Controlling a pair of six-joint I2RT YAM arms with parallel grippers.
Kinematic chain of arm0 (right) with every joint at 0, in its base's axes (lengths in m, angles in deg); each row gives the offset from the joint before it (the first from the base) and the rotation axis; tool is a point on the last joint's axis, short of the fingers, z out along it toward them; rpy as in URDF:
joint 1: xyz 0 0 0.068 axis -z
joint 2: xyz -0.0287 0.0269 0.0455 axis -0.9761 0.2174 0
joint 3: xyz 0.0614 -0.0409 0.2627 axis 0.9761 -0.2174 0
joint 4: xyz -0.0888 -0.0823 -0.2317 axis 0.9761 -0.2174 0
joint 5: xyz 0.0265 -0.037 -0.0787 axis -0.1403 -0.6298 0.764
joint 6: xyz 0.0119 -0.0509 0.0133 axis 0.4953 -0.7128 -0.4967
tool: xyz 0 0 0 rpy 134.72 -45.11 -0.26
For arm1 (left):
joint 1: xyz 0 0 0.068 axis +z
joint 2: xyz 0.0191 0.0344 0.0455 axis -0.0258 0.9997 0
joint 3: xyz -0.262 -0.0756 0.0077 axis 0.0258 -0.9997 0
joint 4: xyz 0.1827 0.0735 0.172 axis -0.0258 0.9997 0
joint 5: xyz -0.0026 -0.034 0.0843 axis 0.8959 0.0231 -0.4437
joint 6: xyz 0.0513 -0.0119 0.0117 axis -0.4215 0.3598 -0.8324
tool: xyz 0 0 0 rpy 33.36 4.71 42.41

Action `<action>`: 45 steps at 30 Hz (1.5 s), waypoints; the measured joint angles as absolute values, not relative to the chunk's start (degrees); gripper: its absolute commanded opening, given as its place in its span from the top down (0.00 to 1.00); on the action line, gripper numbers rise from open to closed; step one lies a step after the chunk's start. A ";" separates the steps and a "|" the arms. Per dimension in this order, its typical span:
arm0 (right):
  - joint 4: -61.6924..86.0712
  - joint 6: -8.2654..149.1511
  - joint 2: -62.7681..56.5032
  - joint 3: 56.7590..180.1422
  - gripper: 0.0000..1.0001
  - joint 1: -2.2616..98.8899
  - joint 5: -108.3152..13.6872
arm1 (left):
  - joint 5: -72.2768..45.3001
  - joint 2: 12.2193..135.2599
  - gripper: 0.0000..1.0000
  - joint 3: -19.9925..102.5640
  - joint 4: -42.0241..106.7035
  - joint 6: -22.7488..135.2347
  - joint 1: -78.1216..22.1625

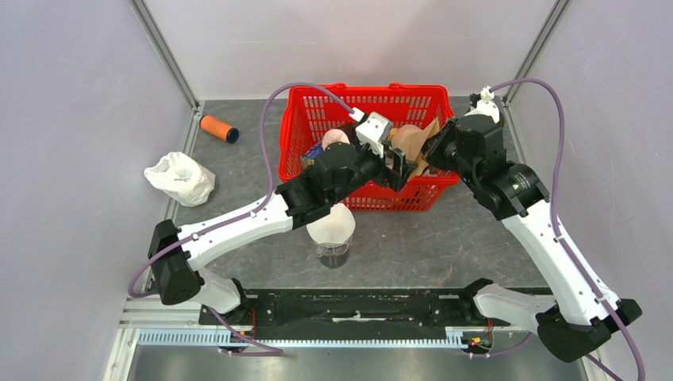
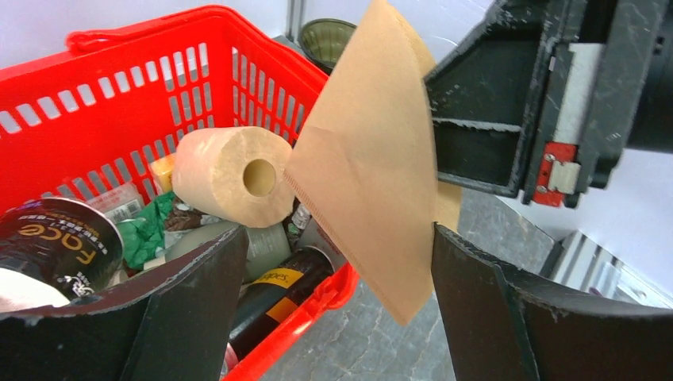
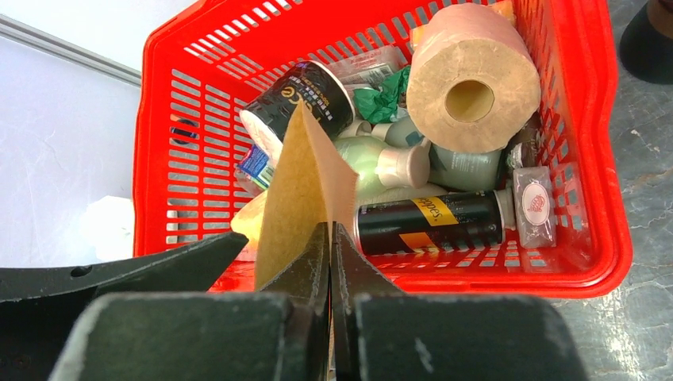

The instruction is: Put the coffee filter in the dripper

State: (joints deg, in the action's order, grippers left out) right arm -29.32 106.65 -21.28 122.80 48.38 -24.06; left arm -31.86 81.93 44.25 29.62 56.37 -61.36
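A brown paper coffee filter point(image 2: 373, 159) hangs in the air over the near rim of the red basket point(image 1: 373, 88). My right gripper point(image 3: 330, 230) is shut on the filter's point(image 3: 298, 190) edge. My left gripper point(image 2: 337, 238) is open, one finger on each side of the filter's lower point. Its right finger point(image 2: 476, 294) is right against the paper and its left finger point(image 2: 198, 294) is well apart from it. In the top view both grippers meet at the filter point(image 1: 423, 145). The dripper point(image 1: 332, 225), a pale cone on a glass vessel, stands on the table under my left arm.
The basket point(image 3: 603, 198) holds a toilet roll point(image 3: 470, 79), a black can point(image 3: 432, 222), bottles and packets. An orange roll point(image 1: 219, 128) and a white plastic bag point(image 1: 179, 178) lie at the far left. A dark green cup point(image 2: 325, 38) stands to the right of the basket.
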 measured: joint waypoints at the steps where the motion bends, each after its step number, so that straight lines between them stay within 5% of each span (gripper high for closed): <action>1: -29.32 106.68 -21.25 122.80 1.00 48.38 -24.19 | -32.45 82.21 0.10 44.56 29.47 56.37 -61.36; 15: -28.30 105.65 -20.18 122.80 1.00 48.23 -26.44 | -46.68 83.94 0.11 45.76 27.33 56.08 -63.30; 21: -27.14 103.44 -19.64 122.80 1.00 47.88 -27.66 | -49.19 87.78 0.28 51.33 30.08 55.82 -63.28; 33: -27.09 100.99 -20.16 122.80 1.00 47.53 -27.33 | -51.40 91.48 0.32 56.18 38.21 55.30 -63.28; 38: -26.31 99.46 -20.14 122.80 1.00 47.55 -29.15 | -50.31 93.82 0.46 59.20 42.21 55.10 -63.32; 45: -25.85 97.74 -20.12 122.76 1.00 47.27 -30.13 | -50.44 94.62 0.86 60.36 43.42 55.01 -63.35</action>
State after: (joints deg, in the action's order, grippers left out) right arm -25.85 97.74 -20.12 122.76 47.27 -30.13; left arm -50.44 94.62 60.36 43.42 55.01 -63.35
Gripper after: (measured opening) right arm 0.007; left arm 0.285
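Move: The brown coffee filter is pinched in the shut right hand, its middle about 5 cm ahead of the open left hand, 4 cm to its right and near its height; from the right hand it lies 2 cm ahead and 3 cm left. From the left hand, the paper roll is some 9 cm ahead, 6 cm right and 15 cm down, and the green dripper about 15 cm ahead, 27 cm right and 20 cm down. The open left fingers come around the filter's free side and close most of the way, one seeming to reach inside its mouth; a firm pinch can't be seen yet. That hand goes about 5 cm forward while turning roughly 15 degrees counter-clockwise, then dips some 4 cm and rolls its left side up. The right hand keeps its pinch, shifts 2 cm left towards the left hand and turns slightly counter-clockwise. ##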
